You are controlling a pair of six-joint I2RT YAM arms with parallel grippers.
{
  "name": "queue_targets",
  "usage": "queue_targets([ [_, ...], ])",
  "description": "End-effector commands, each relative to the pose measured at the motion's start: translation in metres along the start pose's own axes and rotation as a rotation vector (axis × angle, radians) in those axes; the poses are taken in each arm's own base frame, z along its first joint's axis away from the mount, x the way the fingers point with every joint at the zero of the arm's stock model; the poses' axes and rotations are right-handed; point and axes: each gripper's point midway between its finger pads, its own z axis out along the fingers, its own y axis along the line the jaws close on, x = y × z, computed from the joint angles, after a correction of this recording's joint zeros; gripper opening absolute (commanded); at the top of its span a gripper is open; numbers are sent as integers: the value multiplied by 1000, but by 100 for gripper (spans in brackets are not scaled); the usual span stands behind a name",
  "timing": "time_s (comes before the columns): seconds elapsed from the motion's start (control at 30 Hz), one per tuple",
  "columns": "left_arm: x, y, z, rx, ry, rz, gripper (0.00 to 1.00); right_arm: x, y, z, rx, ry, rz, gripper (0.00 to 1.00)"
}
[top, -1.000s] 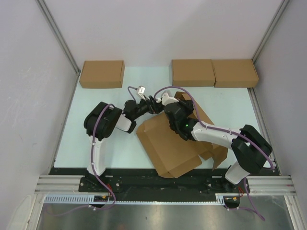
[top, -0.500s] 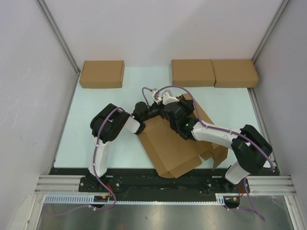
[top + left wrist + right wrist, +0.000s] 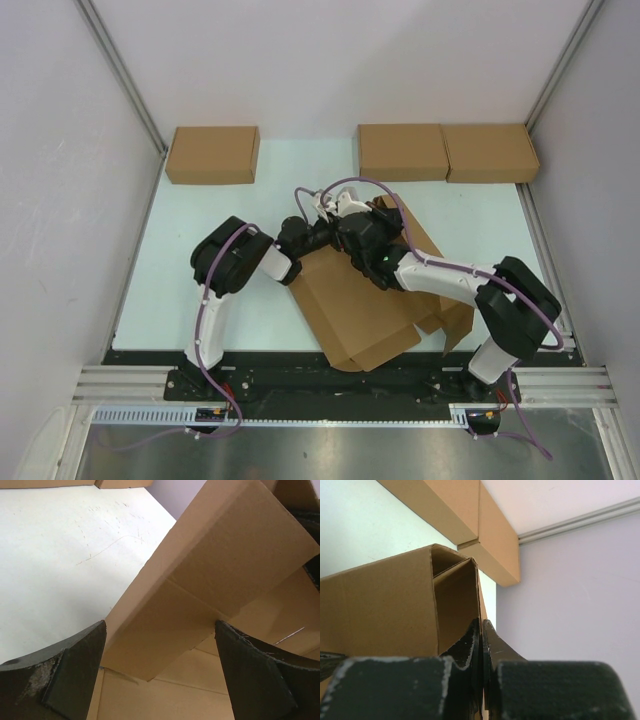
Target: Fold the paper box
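The paper box [image 3: 350,300] lies as a large brown cardboard sheet in the middle of the table, with its far flaps raised. My right gripper [image 3: 362,228] is shut on the thin top edge of a raised wall [image 3: 380,610]; in the right wrist view its fingers [image 3: 481,622] pinch that edge. My left gripper [image 3: 322,232] is open right beside it on the left. In the left wrist view its fingers [image 3: 160,625] stand wide on either side of a tilted flap [image 3: 225,555], without touching it.
Three compact brown boxes stand along the far edge: one at the left [image 3: 212,154] and two side by side at the right [image 3: 402,151] [image 3: 490,152]. White walls close in both sides. Loose flaps [image 3: 450,320] of the sheet reach toward the right arm's base.
My left arm has swung right and brought its open gripper up to the raised flap beside the right gripper. The right gripper has kept its hold, almost still.
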Motion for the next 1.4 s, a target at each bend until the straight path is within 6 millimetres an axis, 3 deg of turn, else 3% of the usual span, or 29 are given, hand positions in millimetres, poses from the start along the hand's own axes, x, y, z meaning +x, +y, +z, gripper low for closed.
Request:
queue_targets([
  [0.0,-66,-56,-4,216,-280,242,95,7,33,3,-47,4,-30,0],
  [0.33,-82,-57,4,224,-324,267,95,5,31,-4,-68,-9,-13,0],
  [0.63,-90,-68,15,298,-321,260,93,-1,36,-10,-103,-38,-9,0],
  [0.8,-87,-72,18,312,-314,255,72,-2,37,-13,-109,-38,1,0],
  [0.97,-84,-74,19,317,-308,253,49,-8,31,-18,-101,-48,15,11],
  [1.13,-82,-74,19,316,-304,247,41,-15,21,-21,-86,-51,41,25],
  [1.37,-79,-71,18,306,-302,243,24,-24,7,-26,-68,-59,87,35],
])
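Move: The raised side wall of the paper box is just off the left hand's open fingertips, its middle roughly 5 cm to the right, 1 cm ahead and 4 cm higher. From the left hand, the folded corner flap is some 12 cm right, 1 cm ahead and 9 cm up, and the box's base panel is centred about 18 cm back, 1 cm right and 8 cm lower. The right hand already pinches that flap, with the wall's middle about 7 cm to its left, 1 cm ahead or less, and 5 cm lower. The left hand edges about 2 cm to the right along the side wall, with a small shift forward and a brief rise that half sinks back, then closes its wide-open fingers to a bit under half, one on each side of the wall, to pinch it near its lower edge. The right hand, at first shut on the corner flap, eases some 2 cm left and back towards the left hand, and near the end parts its fingers to about a third open, loosening its pinch with the flap still between them. ##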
